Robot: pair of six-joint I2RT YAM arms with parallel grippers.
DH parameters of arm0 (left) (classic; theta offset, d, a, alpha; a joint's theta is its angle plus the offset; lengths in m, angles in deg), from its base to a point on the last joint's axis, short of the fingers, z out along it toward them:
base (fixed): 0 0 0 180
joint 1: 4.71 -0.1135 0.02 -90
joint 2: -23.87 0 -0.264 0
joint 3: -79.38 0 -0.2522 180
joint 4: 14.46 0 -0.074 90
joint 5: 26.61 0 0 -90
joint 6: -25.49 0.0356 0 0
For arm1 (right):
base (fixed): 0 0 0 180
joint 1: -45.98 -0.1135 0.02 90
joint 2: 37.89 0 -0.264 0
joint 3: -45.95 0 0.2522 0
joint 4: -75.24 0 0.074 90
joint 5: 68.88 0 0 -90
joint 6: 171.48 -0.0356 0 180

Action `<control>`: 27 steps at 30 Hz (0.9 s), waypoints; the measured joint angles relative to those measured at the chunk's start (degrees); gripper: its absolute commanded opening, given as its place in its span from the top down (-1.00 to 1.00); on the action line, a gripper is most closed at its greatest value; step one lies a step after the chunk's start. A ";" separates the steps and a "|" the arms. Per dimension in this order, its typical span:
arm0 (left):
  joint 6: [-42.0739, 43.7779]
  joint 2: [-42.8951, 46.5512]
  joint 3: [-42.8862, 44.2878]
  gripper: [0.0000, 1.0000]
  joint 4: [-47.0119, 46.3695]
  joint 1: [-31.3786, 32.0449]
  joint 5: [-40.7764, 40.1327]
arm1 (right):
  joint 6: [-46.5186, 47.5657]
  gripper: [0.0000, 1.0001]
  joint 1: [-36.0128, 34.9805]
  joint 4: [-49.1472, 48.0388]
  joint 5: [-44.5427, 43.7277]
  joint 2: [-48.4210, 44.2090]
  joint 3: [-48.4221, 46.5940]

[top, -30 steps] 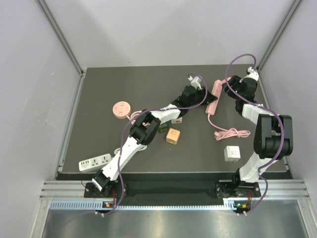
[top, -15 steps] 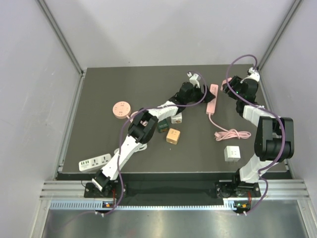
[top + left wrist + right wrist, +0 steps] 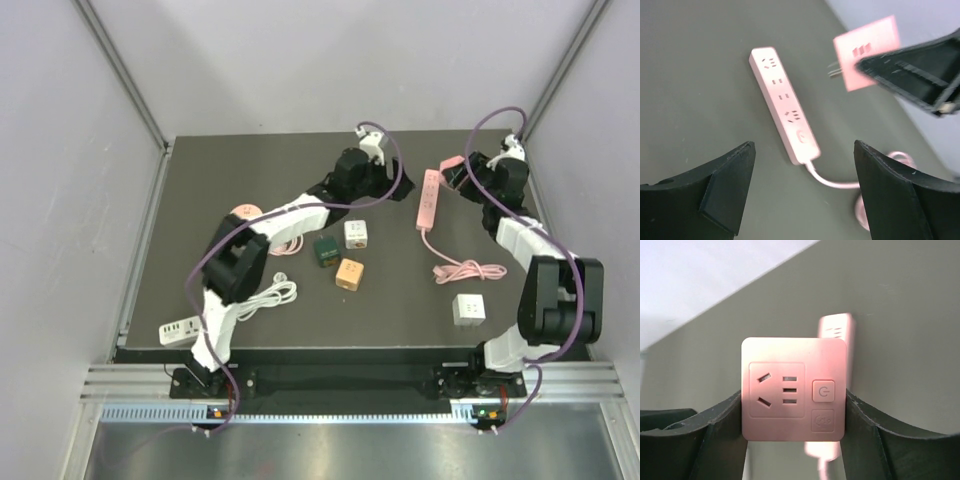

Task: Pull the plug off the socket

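A pink power strip lies flat on the dark table; it also shows in the left wrist view and behind the plug in the right wrist view. My right gripper is shut on a square pink plug block, held in the air just right of the strip's far end. The plug's prongs are bare and clear of the strip in the left wrist view. My left gripper is open and empty, above the table left of the strip.
The strip's pink cord coils at the right. A white cube, a green cube and an orange cube sit mid-table. A white adapter, a round pink socket, a white power strip and a white cable lie nearer.
My left gripper has drawn back from the pink strip to the left and far side. The right gripper still holds the plug, now clearly apart from the strip.
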 measured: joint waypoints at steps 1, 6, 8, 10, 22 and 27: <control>-0.26 4.15 -3.61 -0.68 0.22 0.00 -0.44 | -1.01 1.00 0.04 -0.04 1.88 -1.60 0.83; -2.73 23.17 -20.11 -0.68 -1.07 0.11 -1.68 | -6.05 1.00 0.09 -1.60 10.34 -9.31 8.24; -3.93 29.86 -26.14 -0.68 -0.70 0.31 -1.64 | -7.39 1.00 -0.33 -2.29 13.33 -12.13 12.52; -5.27 35.63 -32.39 -0.68 -1.31 0.61 -1.22 | -7.72 1.00 -1.01 -1.75 15.34 -14.60 16.20; -14.19 63.95 -64.85 -0.67 0.87 5.70 -0.17 | -6.21 0.96 -12.15 -2.62 17.16 -20.50 26.64; -17.51 72.11 -70.55 -0.67 0.20 6.69 -0.17 | -7.65 0.92 -15.52 -6.45 16.28 -13.05 27.21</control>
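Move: For the right hand, which already holds the pink plug, the white plug beside its likely drop spot lies about 13 cm back and 26 cm left, 10 cm below. The pink strip's middle is some 3 cm back, 5 cm left, 11 cm down; the green plug sits about 8 cm left of the white plug and 4 cm nearer the base. From the empty left hand, the white plug lies 10 cm back, 12 cm left, 10 cm below; the wooden plug is 11 cm behind the white one. Back and to the left, some 15 cm each way, the right hand carries the pink plug away from the strip towards the white plug, turning counter-clockwise about 25 degrees and sinking near 8 cm, mostly late; its grip holds. The left hand, fingers still open, clears out ahead of it, back 27 cm and left 17, arching up then down again to beside the wooden plug, well above the table. ##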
